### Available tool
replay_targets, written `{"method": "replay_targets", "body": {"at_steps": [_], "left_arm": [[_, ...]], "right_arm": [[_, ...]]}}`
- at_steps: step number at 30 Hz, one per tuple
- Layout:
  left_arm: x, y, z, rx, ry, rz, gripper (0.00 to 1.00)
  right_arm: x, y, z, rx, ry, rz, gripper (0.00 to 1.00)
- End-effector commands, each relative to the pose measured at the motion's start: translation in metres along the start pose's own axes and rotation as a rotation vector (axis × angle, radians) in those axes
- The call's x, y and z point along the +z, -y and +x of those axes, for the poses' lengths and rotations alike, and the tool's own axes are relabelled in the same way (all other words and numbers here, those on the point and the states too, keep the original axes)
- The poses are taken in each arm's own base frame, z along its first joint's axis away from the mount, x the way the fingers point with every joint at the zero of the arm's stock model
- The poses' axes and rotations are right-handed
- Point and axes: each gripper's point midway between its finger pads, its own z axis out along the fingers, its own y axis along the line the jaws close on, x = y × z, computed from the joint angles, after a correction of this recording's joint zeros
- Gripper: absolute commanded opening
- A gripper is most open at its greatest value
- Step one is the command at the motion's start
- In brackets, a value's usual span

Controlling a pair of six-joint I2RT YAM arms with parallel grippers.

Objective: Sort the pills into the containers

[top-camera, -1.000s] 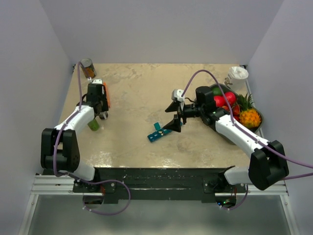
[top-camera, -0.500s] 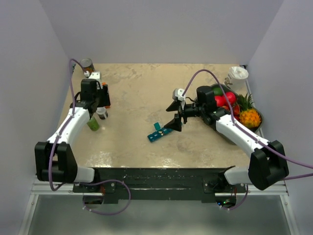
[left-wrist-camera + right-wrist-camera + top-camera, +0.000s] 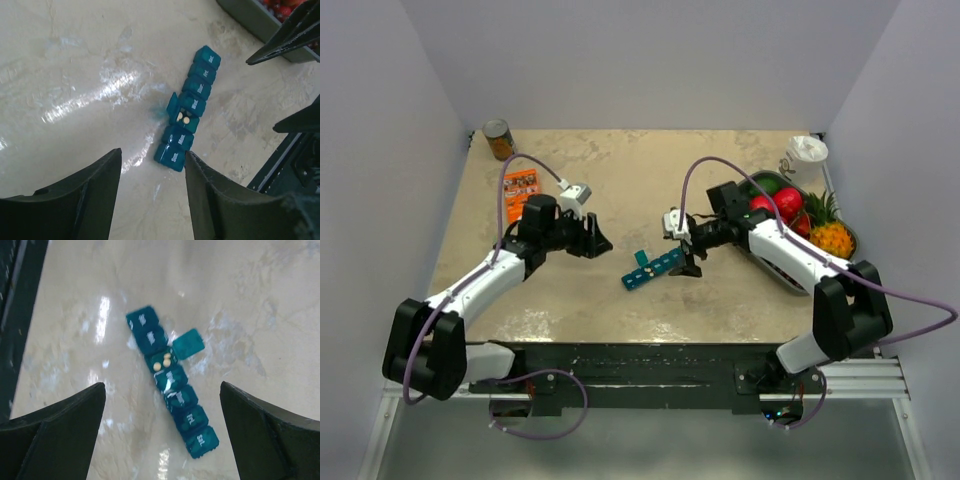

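The teal containers strip (image 3: 653, 268) lies at mid-table, its third compartment open with the lid (image 3: 189, 344) flipped aside. Three pale pills (image 3: 162, 361) rest in that compartment, also seen in the left wrist view as pills (image 3: 183, 119). My left gripper (image 3: 603, 243) hovers just left of the strip (image 3: 192, 107), open and holding nothing. My right gripper (image 3: 688, 256) stands wide open above the strip's right end (image 3: 172, 385), its fingers apart from it on both sides.
A grey fruit tray (image 3: 786, 270) sits at the right behind the right arm, with a white cup (image 3: 807, 153) beyond it. An orange can (image 3: 499, 139) stands at the far left corner, and an orange packet (image 3: 521, 185) lies near it.
My left arm has swung from the table's left side to the centre and now faces the strip. The right gripper has dropped closer over the strip's right end.
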Motion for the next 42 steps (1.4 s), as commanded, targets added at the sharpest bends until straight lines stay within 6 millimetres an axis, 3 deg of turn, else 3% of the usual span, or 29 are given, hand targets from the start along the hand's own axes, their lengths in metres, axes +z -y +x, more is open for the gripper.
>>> {"method": "replay_targets", "body": {"at_steps": [1, 6, 9, 15, 20, 27, 32, 40, 42], "left_arm": [[0.013, 0.004, -0.001, -0.079, 0.062, 0.053, 0.57], [0.032, -0.005, 0.011, -0.148, 0.039, 0.043, 0.57], [0.046, -0.014, 0.014, -0.184, 0.031, 0.028, 0.56], [0.073, -0.023, 0.022, -0.231, -0.013, 0.017, 0.5], [0.093, -0.019, 0.027, -0.234, -0.043, 0.046, 0.48], [0.112, -0.013, 0.037, -0.233, -0.087, 0.079, 0.43], [0.117, -0.004, 0.043, -0.232, -0.1, 0.104, 0.38], [0.123, 0.012, 0.037, -0.226, -0.091, 0.158, 0.3], [0.123, 0.019, 0.038, -0.219, -0.097, 0.184, 0.24]], "right_arm": [[-0.002, -0.013, 0.04, -0.342, -0.156, -0.118, 0.99], [0.008, 0.011, 0.075, -0.428, -0.291, -0.124, 0.99], [0.017, 0.024, 0.086, -0.415, -0.314, -0.13, 0.98], [0.035, 0.034, 0.109, -0.386, -0.408, -0.156, 0.86], [0.037, 0.034, 0.115, -0.363, -0.42, -0.155, 0.79], [0.038, 0.03, 0.121, -0.32, -0.43, -0.173, 0.6], [0.037, 0.025, 0.121, -0.301, -0.43, -0.172, 0.55], [0.037, 0.022, 0.12, -0.291, -0.419, -0.167, 0.48], [0.038, 0.022, 0.121, -0.285, -0.418, -0.166, 0.46]]}}
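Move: The pill organizer lies low under the right hand, its middle about 2 cm ahead, 2 cm to the left and 13 cm down; from the left hand that is some 14 cm to the right, 2 cm back and 12 cm down. Its open Tuesday lid stands about 10 cm right, 1 cm ahead and 11 cm below the left hand, some 5 cm ahead and 6 cm left of the right one. The small pills in the Tuesday compartment lie about 4 cm back from that lid and 1 cm to its right. The organizer is taken by its sides at Thursday: the right hand drops about 12 cm and reaches slightly forward, fingers tipping some 25 degrees farther down, then stays there and closes from wide to about half open, pinching it. The left hand sinks some 10 cm, then eases right about 8 cm in all to the outer edge of the Tuesday lid, narrowing its fingers; whether they touch cannot be told. ##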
